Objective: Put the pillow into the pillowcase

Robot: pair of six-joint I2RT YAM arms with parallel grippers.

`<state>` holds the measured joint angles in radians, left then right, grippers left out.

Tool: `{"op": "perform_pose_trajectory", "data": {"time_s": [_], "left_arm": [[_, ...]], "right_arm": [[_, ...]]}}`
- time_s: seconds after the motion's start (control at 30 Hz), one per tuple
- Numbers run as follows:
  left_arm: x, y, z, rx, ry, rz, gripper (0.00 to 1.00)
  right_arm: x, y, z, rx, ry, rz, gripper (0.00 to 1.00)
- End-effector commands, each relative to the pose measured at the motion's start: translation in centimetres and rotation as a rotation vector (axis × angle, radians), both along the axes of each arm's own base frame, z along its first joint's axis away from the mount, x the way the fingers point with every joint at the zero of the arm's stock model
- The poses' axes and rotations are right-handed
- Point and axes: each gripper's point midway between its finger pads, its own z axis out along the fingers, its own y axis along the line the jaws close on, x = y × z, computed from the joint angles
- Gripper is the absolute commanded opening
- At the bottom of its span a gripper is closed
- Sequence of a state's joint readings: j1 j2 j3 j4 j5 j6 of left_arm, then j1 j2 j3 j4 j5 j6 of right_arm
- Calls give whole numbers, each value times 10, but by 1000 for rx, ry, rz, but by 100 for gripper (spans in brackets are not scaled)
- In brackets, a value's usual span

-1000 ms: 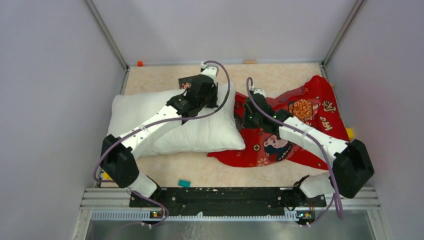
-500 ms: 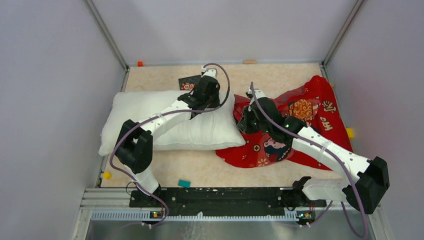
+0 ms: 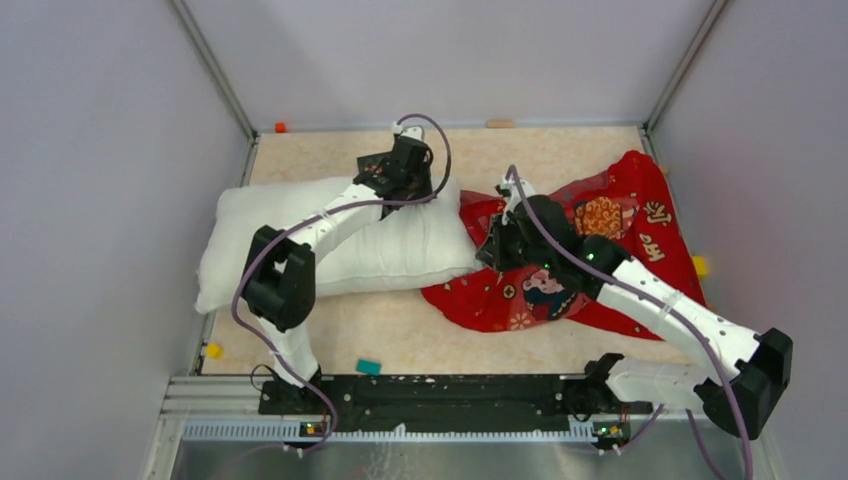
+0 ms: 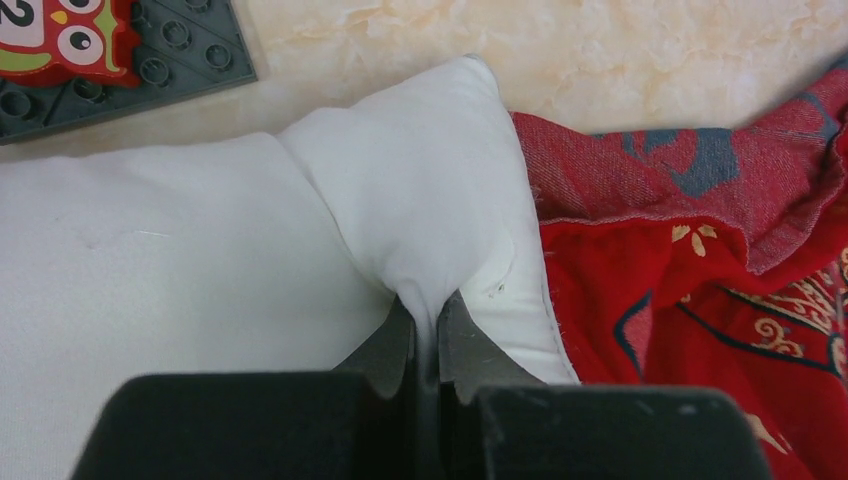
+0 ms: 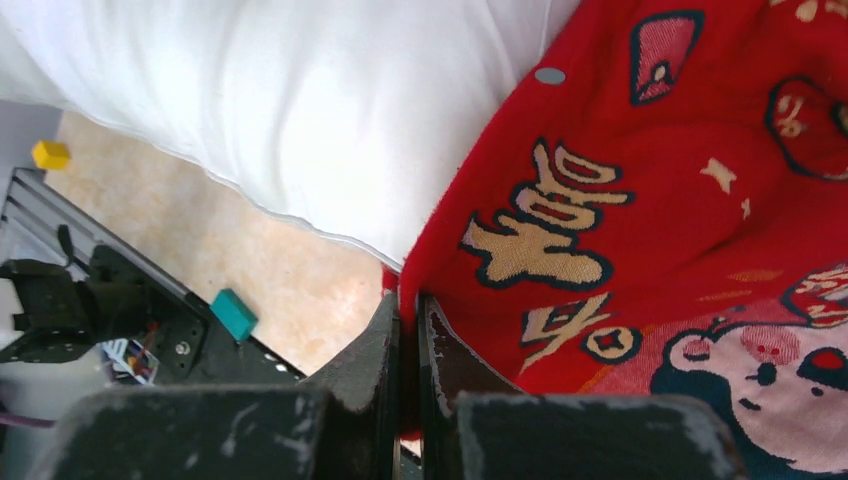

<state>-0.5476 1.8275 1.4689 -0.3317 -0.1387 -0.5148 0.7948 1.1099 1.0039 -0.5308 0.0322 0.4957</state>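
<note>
The white pillow [image 3: 330, 235] lies on the left half of the table, its right end against the red pillowcase [image 3: 610, 215]. My left gripper [image 4: 427, 318] is shut on a pinched fold of the pillow [image 4: 200, 260] near its far right corner. The pillowcase [image 4: 700, 270] lies just right of that corner, its hem running alongside the pillow's edge. My right gripper [image 5: 410, 305] is shut on the pillowcase [image 5: 620, 180] at its edge, beside the pillow [image 5: 300, 90]. In the top view the right gripper [image 3: 497, 245] sits at the case's left edge and the left gripper [image 3: 412, 180] at the pillow's far edge.
A grey studded plate with an owl picture [image 4: 110, 45] lies beyond the pillow. A teal block [image 3: 369, 367] and a yellow block [image 3: 212, 350] lie near the front rail. Another yellow block [image 3: 700, 266] sits at the right wall. Grey walls enclose the table.
Both arms have stretched further out. The left gripper has carried the pillow's corner back and slightly left. The right gripper has lifted the pillowcase's edge higher.
</note>
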Motion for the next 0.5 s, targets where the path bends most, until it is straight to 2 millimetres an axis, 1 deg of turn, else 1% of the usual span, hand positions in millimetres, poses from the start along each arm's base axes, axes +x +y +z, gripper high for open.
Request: {"op": "perform_pose_trajectory", "data": {"time_s": [0.0, 0.03, 0.13, 0.17, 0.23, 0.3, 0.33, 0.4, 0.47], "left_arm": [[-21, -1, -36, 82, 70, -12, 0], [-30, -6, -35, 98, 67, -28, 0], [-63, -23, -23, 106, 40, -84, 0], [-76, -29, -14, 96, 23, -106, 0], [-103, -44, 4, 64, -8, -149, 0], [-126, -54, 17, 49, -36, -181, 0], [-132, -55, 19, 43, -40, -185, 0], [-137, -46, 3, 46, -23, -160, 0], [-139, -33, -21, 78, 18, -114, 0]], "right_arm": [[5, 14, 67, 110, -105, 29, 0], [12, 16, 71, 109, -104, 1, 0], [32, 22, 84, 114, -93, -87, 0], [39, 24, 88, 116, -97, -114, 0], [53, 26, 89, 100, -101, -168, 0], [66, 26, 74, 50, -94, -216, 0], [69, 25, 63, 23, -83, -235, 0], [68, 25, 37, -15, -45, -238, 0], [60, 22, 9, -39, -2, -229, 0]]}}
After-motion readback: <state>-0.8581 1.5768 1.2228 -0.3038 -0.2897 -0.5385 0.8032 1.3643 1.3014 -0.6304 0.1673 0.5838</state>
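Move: The left hand grips the pillow's right end; the case rim pinched in the right fingers lies some 13 cm back and 11 cm right of this hand, roughly level. The dark plate is about 5 cm ahead, 10 cm left and 10 cm below the left hand. From the right hand, the gripped pillow end lies about 13 cm ahead and 11 cm left, roughly level; the pillow's near corner is 2 cm back, 2 cm left and 6 cm below. Left pulls the pinched pillow back 12 cm and rightward; right arcs the held rim forward-left 5 cm towards it. ##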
